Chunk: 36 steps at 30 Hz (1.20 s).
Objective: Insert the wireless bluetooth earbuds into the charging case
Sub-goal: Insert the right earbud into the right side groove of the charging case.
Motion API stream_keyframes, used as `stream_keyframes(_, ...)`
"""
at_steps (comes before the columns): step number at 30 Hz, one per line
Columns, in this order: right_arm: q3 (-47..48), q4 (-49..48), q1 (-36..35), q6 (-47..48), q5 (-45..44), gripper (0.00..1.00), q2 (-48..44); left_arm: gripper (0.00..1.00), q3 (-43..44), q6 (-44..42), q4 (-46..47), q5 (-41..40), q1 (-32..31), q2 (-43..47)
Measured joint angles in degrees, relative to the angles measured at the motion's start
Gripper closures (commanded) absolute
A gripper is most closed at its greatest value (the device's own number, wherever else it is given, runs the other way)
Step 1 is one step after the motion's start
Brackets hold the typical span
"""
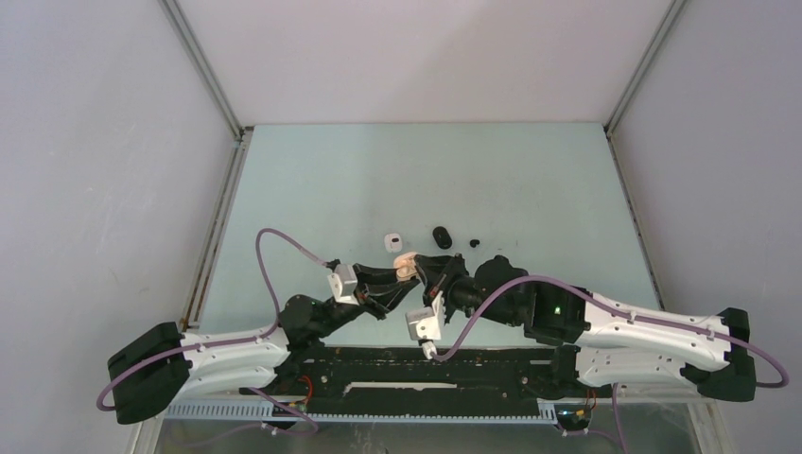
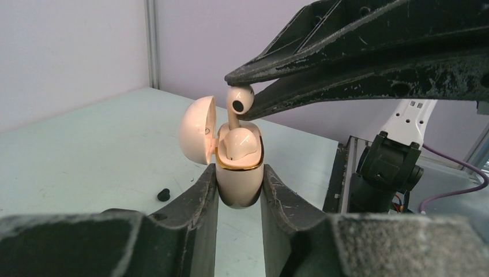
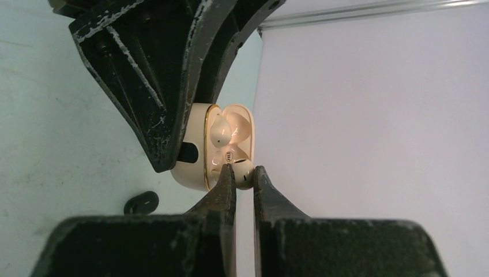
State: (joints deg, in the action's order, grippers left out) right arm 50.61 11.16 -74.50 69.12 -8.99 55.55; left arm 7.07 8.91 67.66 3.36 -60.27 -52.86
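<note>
A cream charging case [image 2: 239,184] with a gold rim stands upright between the fingertips of my left gripper [image 2: 239,173], which is shut on it. Its lid [image 2: 195,130] hangs open to the left. One cream earbud [image 2: 237,144] sits in a slot. My right gripper [image 3: 242,171] is shut on a second earbud [image 3: 244,174], whose head [image 2: 239,99] is above the case with the stem reaching down into the opening. In the top view both grippers, the left [image 1: 401,272] and the right [image 1: 423,269], meet at the case [image 1: 406,261] in mid-table.
Just beyond the grippers lie a small white case [image 1: 392,243], a black case [image 1: 442,236] and a tiny black bud [image 1: 474,244]. The black case [image 3: 141,203] also shows on the table below the held case. The black rail [image 1: 416,374] runs along the near edge.
</note>
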Motion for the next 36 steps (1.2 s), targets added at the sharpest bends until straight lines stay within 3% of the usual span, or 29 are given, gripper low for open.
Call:
stream_keyframes(11,0.0,2.21,-0.39,3.23,-0.63,0.59,1.44,1.0,0.0,-0.83,-1.53,-0.42,0.0,0.0)
stream_keyframes(19,0.26,3.15,-0.55,4.48,-2.43,0.39,1.44,1.0,-0.68,-1.77,-2.21,-0.42,0.0,-0.46)
stream_keyframes(24,3.76,10.58,-0.55,2.49,-1.55,0.27,1.73,1.0,-0.76,-1.95,-1.7,-0.63,0.0,-1.01)
stream_keyframes(29,7.87,18.6,0.28,-1.81,0.42,0.09,2.23,1.0,-0.76,-2.29,-0.87,-0.68,0.0,-1.01)
stream_keyframes(36,25.94,34.84,10.56,-13.66,11.8,0.05,10.16,1.0,-0.76,-2.8,-0.98,-0.31,0.0,-1.05)
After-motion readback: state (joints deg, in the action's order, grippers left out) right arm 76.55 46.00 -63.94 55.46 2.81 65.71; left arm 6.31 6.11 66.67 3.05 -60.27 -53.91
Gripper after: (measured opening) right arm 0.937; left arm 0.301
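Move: The right hand holds the right earbud just over its open slot; the charging case's middle lies about 3 cm below that hand and 1 cm to its left, level fore and aft. The left hand pinches that case, its middle roughly 1 cm above and 1 cm right of the hand point. On the table, some 23 cm below the right hand, the black case lies about 7 cm ahead and 6 cm right, the white case about 6 cm ahead and 5 cm left. Down first: the right hand lowers the pinched earbud about 1.5 cm towards the groove, then opens wide, lets go and draws off some 3 cm to the right, finally swinging up and slightly forward as the wrist turns roughly 25 degrees. The left hand keeps its grip on the charging case and sinks about 2 cm, easing back up slightly. ##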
